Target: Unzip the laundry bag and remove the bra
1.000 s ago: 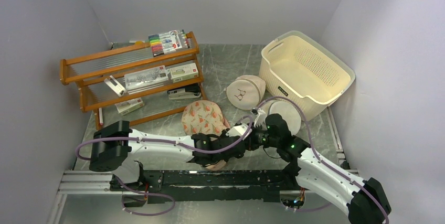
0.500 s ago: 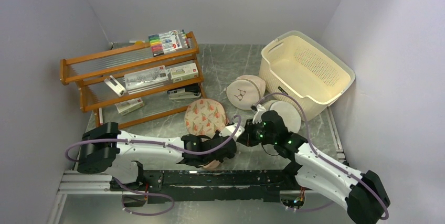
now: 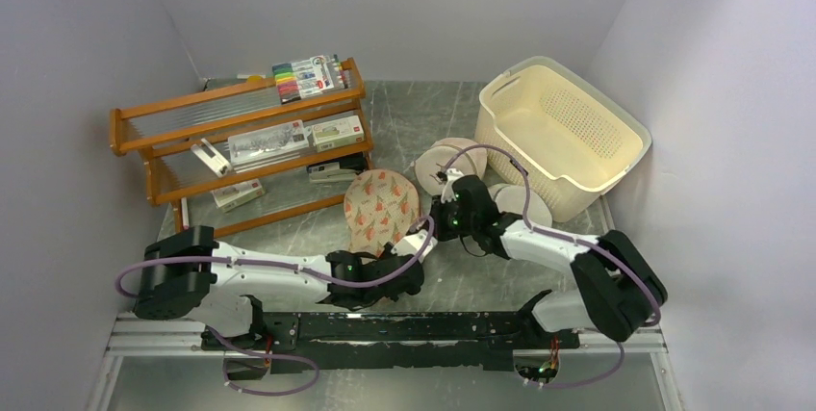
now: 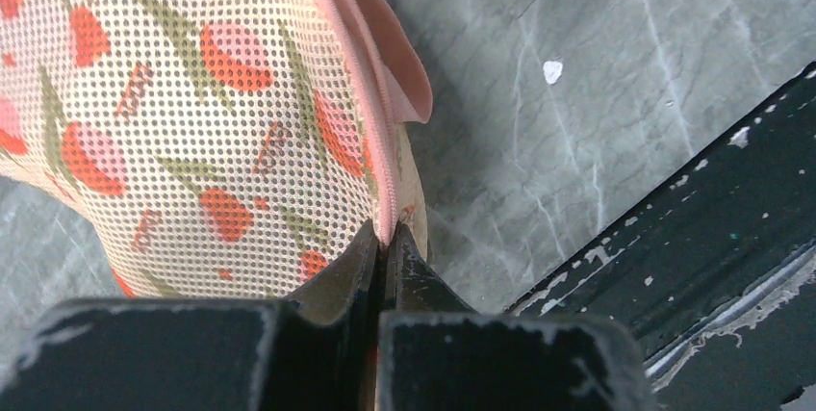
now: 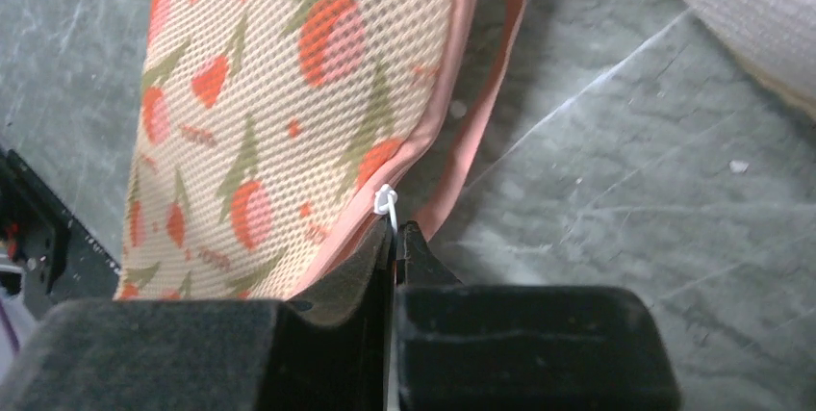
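Note:
The laundry bag [image 3: 382, 204], cream mesh with red-orange flowers and pink zip edging, lies mid-table, stretched between both grippers. My left gripper [image 3: 409, 255] is at its near end; in the left wrist view it [image 4: 387, 236] is shut on the bag's [image 4: 192, 93] pink zip edge [image 4: 370, 132]. My right gripper [image 3: 445, 214] is at the bag's right side; in the right wrist view it [image 5: 395, 230] is shut on the white zip pull [image 5: 385, 201] at the bag's [image 5: 289, 74] pink edging. The bra is hidden.
A cream laundry basket [image 3: 563, 132] stands at the back right. A round dome bag with a bra drawing [image 3: 452, 156] and a white dome bag [image 3: 524, 201] lie beside it. A wooden rack [image 3: 241, 137] stands at the back left. A black rail [image 3: 385, 329] runs along the near edge.
My left gripper has shut on the bag's zip edge. The right gripper has moved away from the bases with the pull, and the bag now stretches longer between the two.

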Controlling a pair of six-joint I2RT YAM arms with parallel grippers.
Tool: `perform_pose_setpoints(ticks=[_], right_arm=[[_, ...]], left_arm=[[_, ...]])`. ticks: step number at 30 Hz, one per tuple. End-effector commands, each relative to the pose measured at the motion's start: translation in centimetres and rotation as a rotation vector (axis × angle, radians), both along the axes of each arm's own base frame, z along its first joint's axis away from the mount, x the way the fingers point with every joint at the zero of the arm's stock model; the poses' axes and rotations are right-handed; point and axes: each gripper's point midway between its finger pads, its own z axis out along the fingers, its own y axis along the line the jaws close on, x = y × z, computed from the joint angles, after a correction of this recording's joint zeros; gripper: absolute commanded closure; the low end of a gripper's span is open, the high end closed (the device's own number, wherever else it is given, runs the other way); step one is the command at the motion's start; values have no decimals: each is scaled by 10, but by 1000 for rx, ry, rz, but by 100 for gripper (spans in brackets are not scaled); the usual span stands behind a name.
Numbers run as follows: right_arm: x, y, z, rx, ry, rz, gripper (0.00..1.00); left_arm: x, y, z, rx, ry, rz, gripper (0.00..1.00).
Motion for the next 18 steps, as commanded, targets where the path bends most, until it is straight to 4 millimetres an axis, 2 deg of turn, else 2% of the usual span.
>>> perform_pose_setpoints(ticks=[1, 6, 8, 10, 12, 15, 18], right_arm=[[45, -6, 13, -19, -140, -69, 100], [16, -20, 9, -26, -104, -50, 100], [0, -21, 11, -6, -82, -14, 100], [-19, -13, 18, 63, -55, 55, 100], [-35, -7, 25, 126, -37, 101, 100], [-46, 0, 37, 186, -37, 134, 100], [-46, 1, 43, 200, -43, 122, 100]], left_arm=[[-8, 29, -22, 87, 39, 48, 93], [-1, 59, -32, 148, 25, 212, 93], [-2, 62, -34, 150, 37, 221, 93], [-7, 56, -33, 134, 61, 184, 92], [-10, 47, -24, 100, 70, 145, 83], [-8, 34, 1, 52, 53, 112, 68], [-7, 17, 30, -16, 33, 65, 39]])
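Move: The right hand still pinches the zipper pull; the bag edge held in the left fingers lies about 11 cm back and 2 cm left of it. From the right hand, the laundry bag's middle is some 8 cm left and 3 cm back, and the round white bag about 8 cm ahead and 3 cm right. From the left hand, the laundry bag's middle lies about 8 cm ahead and 6 cm left, slightly below. Right hand draws the pinched zipper pull back and up some 5 cm; left hand shifts left, then opens. ##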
